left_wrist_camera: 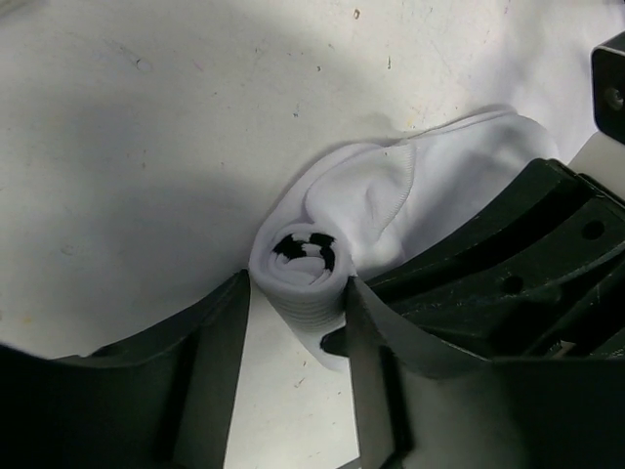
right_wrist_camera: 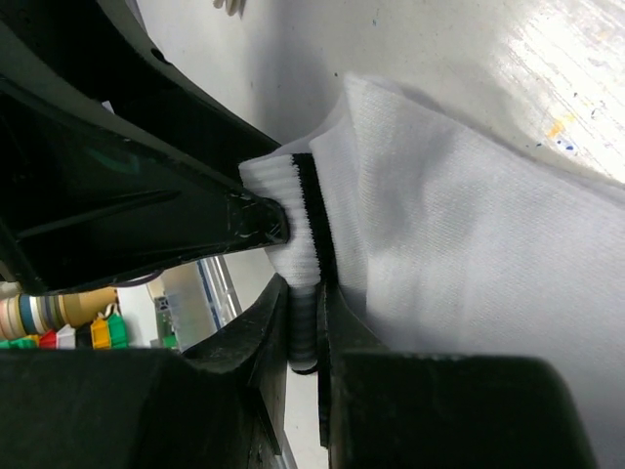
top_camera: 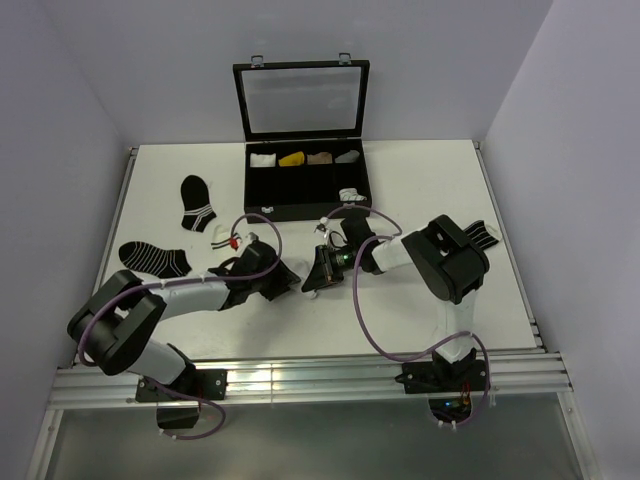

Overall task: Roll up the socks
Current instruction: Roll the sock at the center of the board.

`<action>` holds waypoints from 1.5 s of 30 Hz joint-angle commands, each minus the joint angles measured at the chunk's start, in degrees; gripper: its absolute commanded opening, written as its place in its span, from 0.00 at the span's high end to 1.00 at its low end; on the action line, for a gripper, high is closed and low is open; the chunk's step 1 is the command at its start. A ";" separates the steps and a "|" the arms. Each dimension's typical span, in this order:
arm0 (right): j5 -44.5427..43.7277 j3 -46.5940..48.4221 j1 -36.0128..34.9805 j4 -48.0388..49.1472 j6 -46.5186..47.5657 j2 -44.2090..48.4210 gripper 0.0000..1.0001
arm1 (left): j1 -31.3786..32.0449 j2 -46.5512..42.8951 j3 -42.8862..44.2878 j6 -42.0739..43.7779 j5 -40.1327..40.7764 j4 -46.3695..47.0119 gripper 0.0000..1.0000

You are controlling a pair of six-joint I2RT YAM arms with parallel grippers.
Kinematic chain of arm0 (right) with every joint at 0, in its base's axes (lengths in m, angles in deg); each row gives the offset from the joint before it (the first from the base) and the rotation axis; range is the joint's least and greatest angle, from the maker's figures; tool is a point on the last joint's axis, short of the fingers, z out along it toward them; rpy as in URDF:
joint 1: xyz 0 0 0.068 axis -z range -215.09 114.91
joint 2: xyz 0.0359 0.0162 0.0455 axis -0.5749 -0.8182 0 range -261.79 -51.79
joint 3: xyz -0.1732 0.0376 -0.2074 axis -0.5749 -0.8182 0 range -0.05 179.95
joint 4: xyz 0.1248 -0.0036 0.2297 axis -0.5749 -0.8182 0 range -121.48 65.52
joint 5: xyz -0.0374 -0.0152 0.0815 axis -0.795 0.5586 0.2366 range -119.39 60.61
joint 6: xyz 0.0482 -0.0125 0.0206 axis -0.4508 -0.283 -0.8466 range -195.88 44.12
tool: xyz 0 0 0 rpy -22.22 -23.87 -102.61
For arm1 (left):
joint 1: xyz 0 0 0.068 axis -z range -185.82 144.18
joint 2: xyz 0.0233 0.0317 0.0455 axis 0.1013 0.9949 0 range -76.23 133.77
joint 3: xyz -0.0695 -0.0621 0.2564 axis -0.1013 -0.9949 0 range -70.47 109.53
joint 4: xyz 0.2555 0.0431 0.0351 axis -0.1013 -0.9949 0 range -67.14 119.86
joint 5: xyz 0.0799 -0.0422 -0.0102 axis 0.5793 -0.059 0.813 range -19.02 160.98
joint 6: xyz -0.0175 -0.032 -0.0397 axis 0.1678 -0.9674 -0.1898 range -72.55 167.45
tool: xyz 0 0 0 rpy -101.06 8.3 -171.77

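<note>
A white sock (left_wrist_camera: 391,195) lies on the table, one end wound into a tight roll (left_wrist_camera: 303,269) with black showing at its core. My left gripper (left_wrist_camera: 298,283) is shut on that roll, one finger pressing each side. From the other side my right gripper (right_wrist_camera: 305,293) is shut on the ribbed, black-banded cuff (right_wrist_camera: 311,244), and the flat white sock body (right_wrist_camera: 469,225) spreads to its right. In the top view the left gripper (top_camera: 290,283) and the right gripper (top_camera: 314,278) meet tip to tip at the table's middle and hide the socks almost entirely.
A black case (top_camera: 256,185) with its lid raised stands at the back, rolled bundles in its compartments. Two black socks with white stripes (top_camera: 197,203) (top_camera: 155,257) lie to the left. A white sock with dark stripes sits beside the left arm's cable.
</note>
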 commanded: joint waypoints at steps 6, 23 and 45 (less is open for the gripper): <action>-7.98 -1.89 -0.09 -6.41 3.73 3.27 0.80 | 0.34 3.86 1.68 0.58 0.49 -3.81 0.72; -56.56 -7.95 -18.01 -12.31 18.76 29.56 0.54 | 0.43 7.38 9.50 6.82 -0.30 -12.77 1.00; -77.67 0.30 -33.66 -16.69 25.27 14.47 0.52 | 0.34 7.91 11.00 8.06 -2.67 -12.78 1.00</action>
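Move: The rolled cuff of the white sock lies between the hands: about 1 cm ahead, 2 cm right and 1 cm below the left hand's point, and about 1 cm ahead and 3 cm left of the right hand, which still pinches it. The sock's flat foot lies some 5 cm ahead and 11 cm right of the left hand. The cream sock lies about 7 cm ahead and 13 cm left of the left hand. The rolled cuff is handed over: the left fingers, half open around its left end, close and pinch it, edging about 1.5 cm right with a slight tilt. The right fingers then open and let go, lift some 4 cm while easing right, swing back and sink again beside the roll, the wrist turning nearly 70 degrees until they point forward, left and down, open. ##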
